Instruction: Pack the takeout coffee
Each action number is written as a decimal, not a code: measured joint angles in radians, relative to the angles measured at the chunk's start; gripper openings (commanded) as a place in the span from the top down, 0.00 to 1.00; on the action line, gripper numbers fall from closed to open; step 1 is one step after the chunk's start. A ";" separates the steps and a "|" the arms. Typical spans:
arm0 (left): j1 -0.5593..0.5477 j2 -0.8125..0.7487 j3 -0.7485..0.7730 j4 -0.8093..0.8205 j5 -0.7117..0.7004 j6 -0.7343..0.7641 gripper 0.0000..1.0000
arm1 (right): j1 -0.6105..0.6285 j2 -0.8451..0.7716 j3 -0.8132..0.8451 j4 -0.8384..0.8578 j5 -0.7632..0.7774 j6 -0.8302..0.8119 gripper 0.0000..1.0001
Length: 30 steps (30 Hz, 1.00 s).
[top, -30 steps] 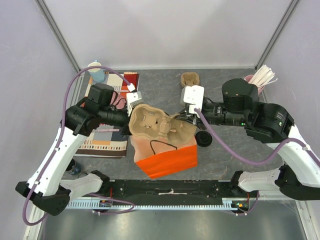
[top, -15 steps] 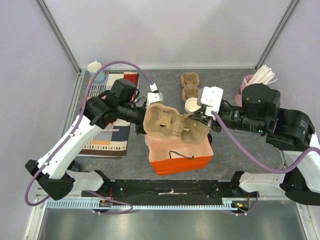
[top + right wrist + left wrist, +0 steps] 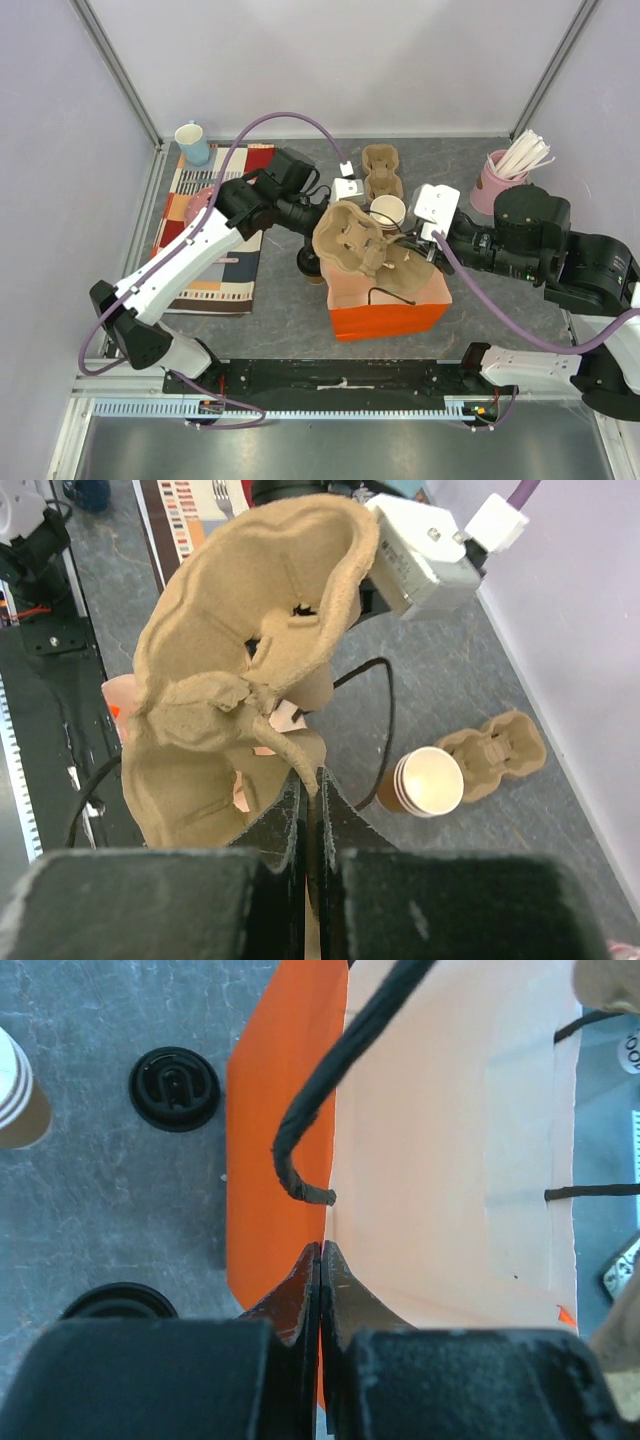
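Note:
The takeout coffee (image 3: 308, 263), a brown cup under a black lid, stands on the table just left of the orange paper bag (image 3: 392, 318). In the left wrist view only its lid (image 3: 118, 1303) shows, at the lower left. My left gripper (image 3: 320, 1252) is shut on the bag's (image 3: 270, 1160) top edge, beside a black cord handle (image 3: 300, 1150). My right gripper (image 3: 318, 780) is shut on the rim of a pulp cup carrier (image 3: 240, 670), and holds the carrier (image 3: 362, 245) tilted over the bag's mouth.
A stack of lidless paper cups (image 3: 387, 212) and a second pulp carrier (image 3: 380, 172) sit behind the bag. A loose black lid (image 3: 174, 1088) lies beside the bag. A blue mug (image 3: 192, 142), a striped mat (image 3: 205, 275) and a pink straw holder (image 3: 508, 168) stand further out.
Both arms have swung right. The bag and the carrier went with them, and the bag now sits by the cup stack.

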 measured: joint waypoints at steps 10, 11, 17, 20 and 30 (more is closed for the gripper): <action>-0.007 0.084 0.065 0.006 -0.012 0.135 0.98 | 0.000 -0.093 -0.180 0.002 0.080 0.047 1.00; -0.006 0.090 0.069 0.003 -0.007 0.148 0.98 | 0.000 -0.097 -0.191 0.001 0.083 0.049 1.00; -0.007 0.141 0.112 -0.031 0.005 0.243 0.98 | 0.000 -0.126 -0.232 0.000 0.122 0.061 1.00; -0.007 0.172 0.137 -0.039 0.006 0.286 0.98 | 0.000 -0.129 -0.241 -0.006 0.148 0.071 1.00; -0.003 0.198 0.157 -0.068 0.005 0.392 0.98 | 0.000 -0.105 -0.279 -0.071 0.195 0.096 1.00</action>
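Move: The right hand already pinches the edge of the cup carrier; the bag's mouth is some 14 cm below it, about 3 cm to its left and 3 cm back. The left hand already has the bag's far rim, the mouth's middle about 8 cm to its right and 6 cm back, level with it. From the left hand the cup stack is about 15 cm ahead and 9 cm right, the lidded cup 5 cm ahead and 7 cm left, both some 24 cm below. The right hand keeps its pinch on the cup carrier's edge and lowers it about 9 cm towards the bag's open mouth, drifting some 4 cm to the right while it turns clockwise and its left side dips, each by roughly 10 degrees. Meanwhile the left hand, still pinching the far rim with shut fingers, draws the bag forward, to the right and a little down, twisting some 20 degrees in all, to bring the opening under the carrier. ##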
